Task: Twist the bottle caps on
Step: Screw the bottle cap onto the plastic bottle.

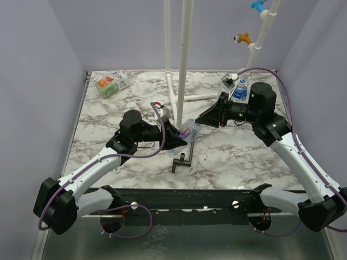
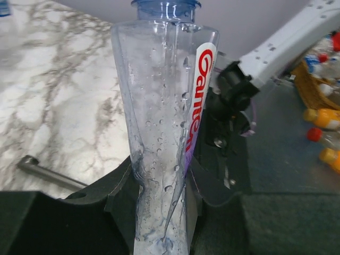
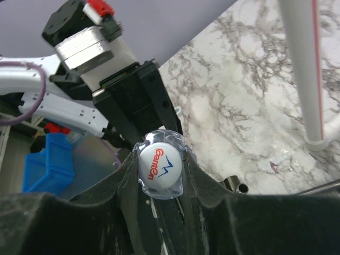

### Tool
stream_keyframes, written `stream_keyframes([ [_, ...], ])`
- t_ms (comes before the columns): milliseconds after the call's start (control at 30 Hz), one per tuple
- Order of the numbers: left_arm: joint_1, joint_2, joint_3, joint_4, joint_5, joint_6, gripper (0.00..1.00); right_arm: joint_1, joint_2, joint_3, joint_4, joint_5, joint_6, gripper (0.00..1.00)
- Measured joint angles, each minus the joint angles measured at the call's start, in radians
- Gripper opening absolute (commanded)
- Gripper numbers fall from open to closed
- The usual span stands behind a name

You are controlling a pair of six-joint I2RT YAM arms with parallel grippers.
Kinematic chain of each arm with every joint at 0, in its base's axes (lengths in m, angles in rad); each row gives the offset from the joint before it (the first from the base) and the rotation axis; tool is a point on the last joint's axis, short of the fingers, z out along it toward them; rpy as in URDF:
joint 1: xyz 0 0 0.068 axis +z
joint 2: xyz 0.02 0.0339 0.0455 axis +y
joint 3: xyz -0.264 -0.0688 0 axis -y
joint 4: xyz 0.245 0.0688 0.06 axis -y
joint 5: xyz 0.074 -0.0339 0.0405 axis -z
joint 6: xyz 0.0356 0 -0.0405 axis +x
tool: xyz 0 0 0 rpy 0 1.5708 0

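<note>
A clear bottle (image 1: 190, 130) with a red-lettered label is held tilted above the table's middle. My left gripper (image 1: 181, 138) is shut on its lower body; in the left wrist view the bottle (image 2: 159, 106) rises from between the jaws of the left gripper (image 2: 159, 199). A white bottle cap (image 3: 161, 167) with a red and blue logo sits on the bottle's mouth. My right gripper (image 3: 162, 172) comes from the right, its two fingers pressed against either side of the cap. In the top view the right gripper (image 1: 201, 121) meets the bottle's upper end.
A dark, crank-shaped metal pipe piece lies on the marble just below the bottle. White pipes (image 1: 184, 54) stand behind it. A blue-labelled bottle (image 1: 241, 89) stands at the back right, and a bottle with a green and orange label (image 1: 112, 84) lies at the back left.
</note>
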State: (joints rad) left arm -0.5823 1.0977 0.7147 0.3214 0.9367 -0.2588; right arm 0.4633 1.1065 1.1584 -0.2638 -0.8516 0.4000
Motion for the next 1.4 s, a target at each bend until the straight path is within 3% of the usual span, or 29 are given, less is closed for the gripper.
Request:
stream_keyframes([
  [100,-0.038,-0.012,-0.004,-0.022,-0.143,0.045,0.0,-0.003,0.015,0.014,-0.029,0.071,0.015,0.09],
  [300,-0.249,-0.016,-0.004,-0.1,-0.669,0.247,0.0,-0.016,0.055,0.04,-0.131,0.242,0.1,0.06],
  [500,-0.421,0.065,0.027,-0.115,-1.083,0.421,0.0,-0.018,0.101,0.045,-0.174,0.365,0.176,0.06],
  [600,-0.469,0.112,0.046,-0.113,-1.217,0.5,0.0,-0.018,0.111,0.041,-0.179,0.414,0.214,0.28],
  [700,-0.484,0.128,0.048,-0.1,-1.277,0.558,0.0,-0.016,0.108,0.039,-0.186,0.45,0.243,0.73],
  [767,-0.483,0.128,0.059,-0.099,-1.273,0.587,0.0,-0.004,0.105,0.04,-0.209,0.472,0.269,0.95],
  [800,-0.477,0.128,0.067,-0.102,-1.263,0.592,0.0,0.002,0.105,0.043,-0.219,0.481,0.272,1.0],
  [933,-0.418,0.089,0.082,-0.147,-1.112,0.579,0.0,-0.003,0.101,0.08,-0.253,0.503,0.253,1.0],
  [1100,-0.25,0.036,0.082,-0.233,-0.793,0.498,0.0,-0.047,0.055,0.098,-0.224,0.47,0.181,1.0],
  [1300,-0.089,0.012,0.08,-0.252,-0.402,0.367,0.0,-0.053,-0.01,0.053,-0.124,0.264,0.05,0.98],
  [1400,-0.034,0.008,0.076,-0.208,-0.198,0.272,0.0,-0.053,-0.028,-0.002,-0.08,0.147,0.008,0.91],
])
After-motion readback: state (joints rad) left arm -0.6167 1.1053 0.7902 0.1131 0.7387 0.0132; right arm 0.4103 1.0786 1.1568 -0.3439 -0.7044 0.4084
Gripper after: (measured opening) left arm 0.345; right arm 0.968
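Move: The right fingers already pinch the bottle cap, so it sits at the right hand point. From the left hand, which grips the plastic bottle's body, the cap is about 8 cm up, 7 cm to the right and 4 cm ahead. From the right hand, the dark pipe piece lies about 33 cm below, level fore and aft and 3 cm left; the white upright pipe's foot is about 14 cm ahead, 6 cm left and 34 cm below. Still pinching the cap, the right hand twists it clockwise as seen from the cap end while the left counter-twists the held bottle, both swinging some 7 cm forward and 5–6 cm down. The right fingers then open wide, let go and draw off rightward and up; both hands swing back, unwinding their turns, the left gripping the bottle throughout. ##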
